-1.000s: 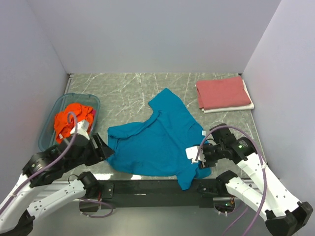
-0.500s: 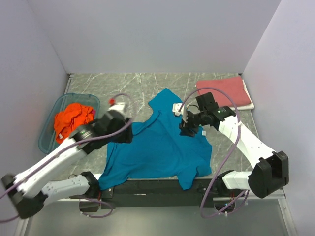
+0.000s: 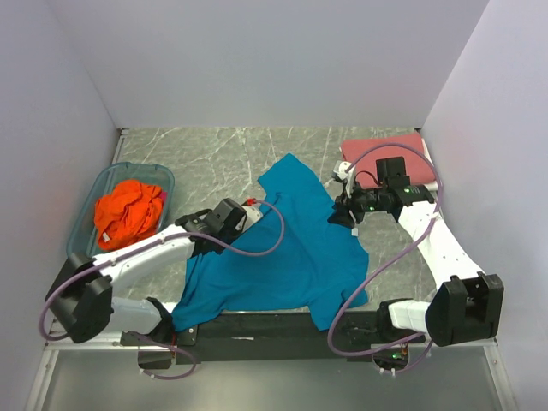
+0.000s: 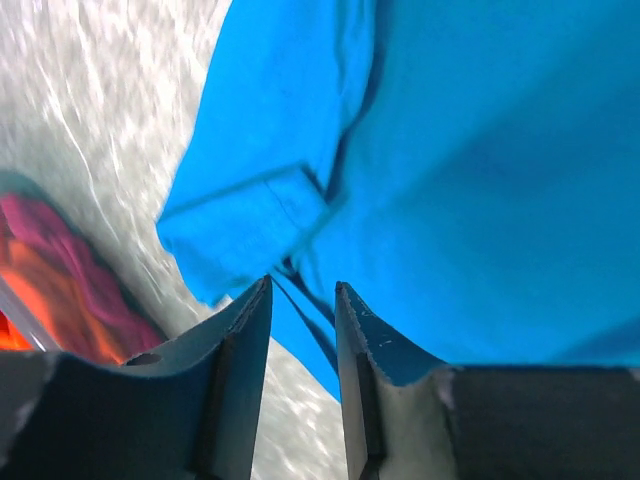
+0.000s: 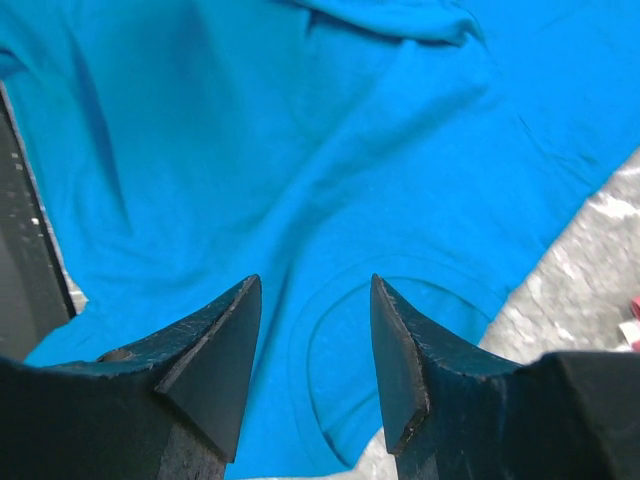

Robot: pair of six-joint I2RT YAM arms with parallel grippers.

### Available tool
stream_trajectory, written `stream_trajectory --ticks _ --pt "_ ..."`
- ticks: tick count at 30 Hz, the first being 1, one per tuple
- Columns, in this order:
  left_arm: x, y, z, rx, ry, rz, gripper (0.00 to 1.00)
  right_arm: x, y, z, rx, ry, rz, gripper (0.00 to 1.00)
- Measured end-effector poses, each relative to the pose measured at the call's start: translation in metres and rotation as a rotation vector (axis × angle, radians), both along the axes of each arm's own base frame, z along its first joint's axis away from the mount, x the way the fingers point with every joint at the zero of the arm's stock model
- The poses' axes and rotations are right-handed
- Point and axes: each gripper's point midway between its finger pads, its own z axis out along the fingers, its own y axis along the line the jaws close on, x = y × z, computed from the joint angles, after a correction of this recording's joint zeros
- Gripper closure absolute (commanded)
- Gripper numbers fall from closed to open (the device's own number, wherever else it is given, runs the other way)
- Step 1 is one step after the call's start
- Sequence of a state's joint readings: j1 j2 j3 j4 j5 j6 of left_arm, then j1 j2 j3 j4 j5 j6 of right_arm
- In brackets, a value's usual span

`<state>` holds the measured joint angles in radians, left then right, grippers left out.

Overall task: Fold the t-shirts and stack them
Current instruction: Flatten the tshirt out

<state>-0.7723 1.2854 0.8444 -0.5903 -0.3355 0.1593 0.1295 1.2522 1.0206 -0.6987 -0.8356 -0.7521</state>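
A teal t-shirt lies spread in the middle of the table. My left gripper is down at its hem's back corner. The jaws stand narrowly apart, with a thin hem edge running between them. My right gripper hangs open just above the shirt's collar, with nothing between its fingers. An orange t-shirt is bunched in the tub. A dusty red t-shirt lies folded at the back right, partly behind my right arm.
The translucent blue tub stands at the left edge of the table. Grey walls close in the left, back and right. The teal shirt's near sleeve hangs over the black rail at the near edge.
Both arms swung from the near edge onto the teal shirt. The left gripper dropped onto the hem's back corner and its jaws narrowed. The right gripper moved back to the collar.
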Motion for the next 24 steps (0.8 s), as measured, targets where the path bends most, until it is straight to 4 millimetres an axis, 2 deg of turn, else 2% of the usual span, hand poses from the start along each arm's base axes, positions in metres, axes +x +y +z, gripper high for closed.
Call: stream_trajectory --ticks 10,17,24 --pt "0.029 -0.009 -0.027 0.085 -0.009 -0.138 0.62 -0.003 0.004 0.003 0.032 0.005 0.018 0.46" --pt "0.034 -0.006 -0.045 0.126 0.023 -0.148 0.62 -0.004 0.003 0.004 0.039 0.01 0.021 0.46" --pt "0.036 -0.007 -0.048 0.128 0.022 -0.15 0.62 -0.005 0.002 0.003 0.042 0.017 0.017 0.46"
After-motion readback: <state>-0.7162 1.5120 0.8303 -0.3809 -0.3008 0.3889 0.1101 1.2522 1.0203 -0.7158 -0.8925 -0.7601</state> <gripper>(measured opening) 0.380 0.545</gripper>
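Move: The turned-over edge of the blue t-shirt lies about 5 cm ahead of the left gripper, 1 cm to its right and some 8 cm below. The shirt's far sleeve is about 14 cm ahead and 13 cm to the right, and the basket with the orange shirt has its middle roughly 28 cm to the left and 2 cm ahead. From the right gripper that turned-over edge lies about 21 cm left, 1 cm ahead and some 17 cm down. Bring the left gripper forward and down towards the blue shirt's turned-over edge, about 3.5 cm forward and 5 cm down: reach forward first, then mostly sink, easing to a stop with the fingertips close over the fold. Turn the wrist some 10 degrees clockwise on the way and leave the fingers partly open, the gap unchanged. ##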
